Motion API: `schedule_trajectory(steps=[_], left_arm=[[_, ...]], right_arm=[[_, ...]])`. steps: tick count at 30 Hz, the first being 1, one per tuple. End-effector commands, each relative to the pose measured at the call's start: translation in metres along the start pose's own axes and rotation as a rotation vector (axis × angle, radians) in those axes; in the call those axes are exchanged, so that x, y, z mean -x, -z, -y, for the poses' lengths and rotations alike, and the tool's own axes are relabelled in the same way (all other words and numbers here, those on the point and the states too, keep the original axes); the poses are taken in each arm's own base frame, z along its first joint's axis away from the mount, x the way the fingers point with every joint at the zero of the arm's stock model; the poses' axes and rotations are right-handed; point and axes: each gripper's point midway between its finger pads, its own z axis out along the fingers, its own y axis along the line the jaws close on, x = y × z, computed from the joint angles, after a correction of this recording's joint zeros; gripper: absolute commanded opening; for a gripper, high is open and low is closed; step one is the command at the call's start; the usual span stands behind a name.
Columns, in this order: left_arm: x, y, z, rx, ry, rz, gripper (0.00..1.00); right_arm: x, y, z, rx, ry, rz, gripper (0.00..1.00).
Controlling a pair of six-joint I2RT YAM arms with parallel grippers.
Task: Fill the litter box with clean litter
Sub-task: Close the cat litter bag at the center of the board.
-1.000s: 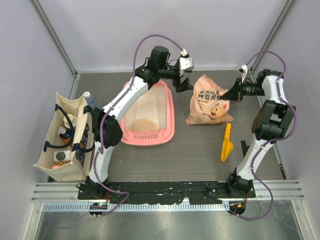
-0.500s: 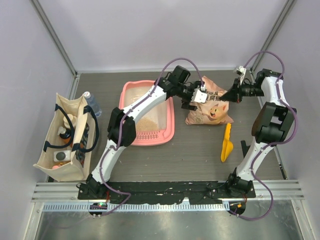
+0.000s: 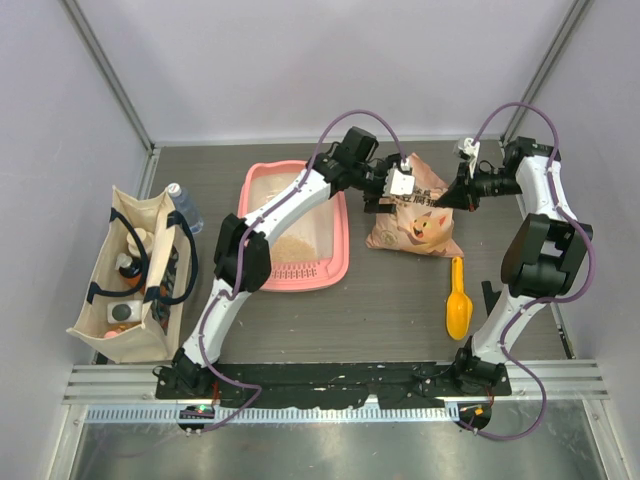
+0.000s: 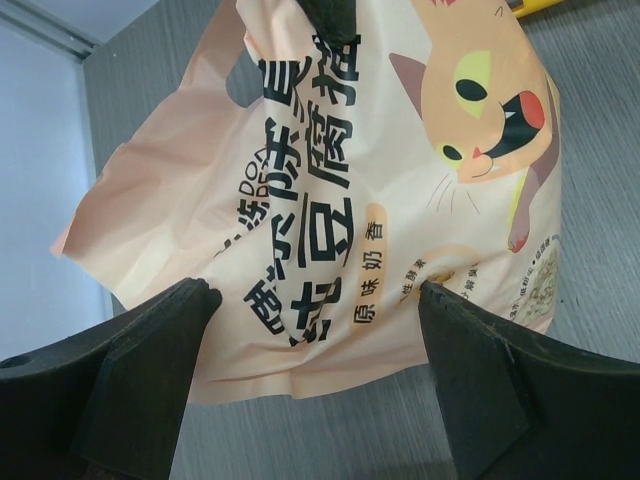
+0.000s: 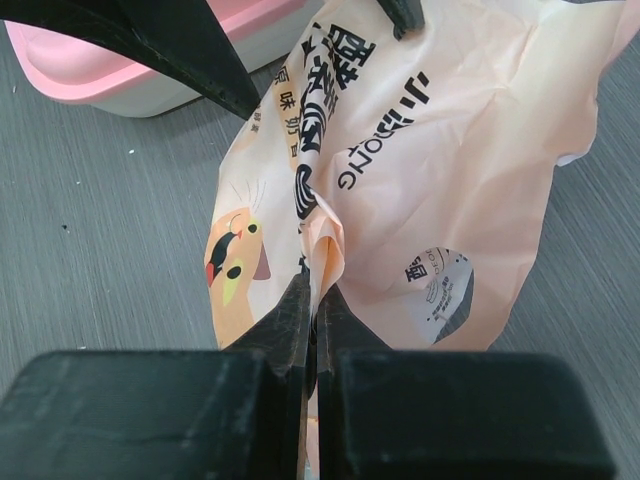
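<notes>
The pink litter box [image 3: 340, 240] lies left of centre with a tan pile of clean litter [image 3: 291, 248] at its near end. The peach litter bag [image 3: 410, 225] with a cartoon cat lies to its right. My left gripper [image 3: 383, 190] is open and hangs over the bag's left top edge; in the left wrist view its jaws stand wide on either side of the bag [image 4: 330, 200]. My right gripper [image 3: 443, 199] is shut on a fold of the bag [image 5: 322, 240] at its right side. A corner of the box also shows in the right wrist view [image 5: 120, 70].
A yellow-orange scoop [image 3: 458, 300] lies on the table below the bag, near the right arm's base. A beige tote bag [image 3: 135, 270] with bottles stands at the far left. Grey walls close in the table.
My left arm dropped lower at the bag's left edge. My right gripper moved left with a fold of the bag; the bag shifted left and the scoop slid slightly nearer.
</notes>
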Motion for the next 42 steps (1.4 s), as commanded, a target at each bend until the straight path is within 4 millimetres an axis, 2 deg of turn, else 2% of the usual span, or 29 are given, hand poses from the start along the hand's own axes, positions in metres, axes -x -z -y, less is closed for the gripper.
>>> schedule_trajectory(steps=[1, 2, 3, 4, 5, 6, 7, 9, 10, 12, 13, 15, 16, 17, 19, 20, 22, 23, 26, 29, 31, 32, 35, 36, 38, 41, 42], left_arm=[[0.002, 0.023, -0.046, 0.150, -0.031, -0.007, 0.90], [0.007, 0.034, -0.060, 0.227, 0.137, 0.032, 0.91], [0.026, 0.051, -0.079, 0.301, 0.161, 0.085, 0.91], [0.035, 0.060, -0.098, 0.405, 0.181, 0.147, 0.92], [0.039, 0.070, -0.108, 0.466, 0.225, 0.178, 0.94], [0.044, 0.076, -0.112, 0.507, 0.314, 0.222, 0.94], [0.051, 0.086, -0.119, 0.564, 0.331, 0.252, 0.94], [0.055, 0.089, -0.121, 0.580, 0.474, 0.283, 0.94], [0.040, 0.087, -0.120, 0.590, 0.559, 0.257, 0.91], [0.035, 0.084, -0.118, 0.561, 0.745, 0.302, 0.88], [0.017, 0.079, -0.117, 0.546, 0.829, 0.304, 0.84], [0.022, 0.077, -0.115, 0.451, 0.920, 0.374, 0.80], [0.023, 0.078, -0.116, 0.389, 1.043, 0.440, 0.76], [0.013, 0.065, -0.106, 0.304, 1.104, 0.448, 0.75], [0.026, 0.059, -0.099, 0.221, 1.160, 0.471, 0.76], [0.038, 0.064, -0.096, 0.189, 1.170, 0.494, 0.79], [0.035, 0.054, -0.080, 0.141, 1.246, 0.474, 0.84], [0.031, 0.049, -0.074, 0.122, 1.275, 0.455, 0.83], [0.006, 0.037, -0.057, 0.141, 1.464, 0.358, 0.84], [0.011, 0.036, -0.060, 0.151, 1.464, 0.371, 0.84], [0.006, 0.024, -0.055, 0.140, 1.484, 0.344, 0.80], [0.009, 0.022, -0.057, 0.142, 1.453, 0.346, 0.78], [-0.005, 0.007, -0.042, 0.148, 1.522, 0.279, 0.68], [-0.010, 0.005, -0.040, 0.160, 1.549, 0.264, 0.58], [-0.010, 0.004, -0.033, 0.139, 1.559, 0.270, 0.50], [0.006, 0.021, -0.041, 0.130, 1.578, 0.334, 0.22], [0.009, 0.028, -0.046, 0.139, 1.595, 0.353, 0.05]], right_arm=[[0.065, 0.016, -0.053, 0.073, -0.065, 0.144, 0.01], [0.065, 0.017, -0.049, 0.074, -0.085, 0.160, 0.01], [0.067, 0.020, -0.045, 0.066, -0.096, 0.181, 0.01], [0.071, 0.022, -0.043, 0.066, -0.105, 0.207, 0.02], [0.069, 0.021, -0.039, 0.071, -0.125, 0.214, 0.01], [0.069, 0.022, -0.036, 0.068, -0.123, 0.218, 0.02], [0.068, 0.022, -0.033, 0.065, -0.122, 0.214, 0.01], [0.070, 0.022, -0.025, 0.059, -0.111, 0.214, 0.01], [0.071, 0.023, -0.022, 0.056, -0.107, 0.214, 0.01], [0.075, 0.024, -0.014, 0.051, -0.108, 0.214, 0.02], [0.077, 0.024, -0.012, 0.050, -0.111, 0.213, 0.02], [0.079, 0.025, -0.005, 0.046, -0.134, 0.208, 0.02], [0.080, 0.026, -0.004, 0.042, -0.137, 0.206, 0.01], [0.079, 0.025, -0.004, 0.043, -0.146, 0.193, 0.02], [0.079, 0.025, -0.005, 0.041, -0.149, 0.184, 0.01], [0.078, 0.025, -0.005, 0.040, -0.153, 0.181, 0.01], [0.077, 0.026, -0.006, 0.038, -0.161, 0.173, 0.01], [0.077, 0.026, -0.005, 0.036, -0.157, 0.170, 0.02], [0.082, 0.028, -0.003, 0.028, -0.142, 0.172, 0.02], [0.081, 0.028, -0.004, 0.026, -0.143, 0.167, 0.01], [0.080, 0.028, -0.005, 0.026, -0.147, 0.160, 0.01], [0.078, 0.027, -0.005, 0.028, -0.156, 0.157, 0.01], [0.076, 0.027, -0.005, 0.025, -0.155, 0.148, 0.01], [0.076, 0.027, -0.004, 0.025, -0.155, 0.148, 0.02], [0.075, 0.027, -0.003, 0.022, -0.147, 0.144, 0.01], [0.073, 0.027, -0.001, 0.020, -0.132, 0.138, 0.01], [0.071, 0.026, 0.000, 0.022, -0.139, 0.140, 0.01]])
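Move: The litter bag's middle lies some 6 cm to the right of the open left hand, level with it fore and aft and about 8 cm lower; the bag's near side edge is already between its fingers. From the right hand, pinching the opposite edge, the bag's middle is about 6 cm left, 1 cm ahead and 8 cm down. Counted from the left hand, the litter box sits roughly 24 cm left and 5 cm back, the yellow scoop about 19 cm right and 24 cm back. Forward and up by about 9 cm each, drifting a little left, the open left hand arcs clear of the bag, then comes back and down to its old height, rolling roughly 90 degrees about its fingers (counter-clockwise seen from behind the hand). Its fingers close late and pinch the bag's upper left edge. The right hand keeps its pinch, carries its edge forward and slightly right, then holds. ##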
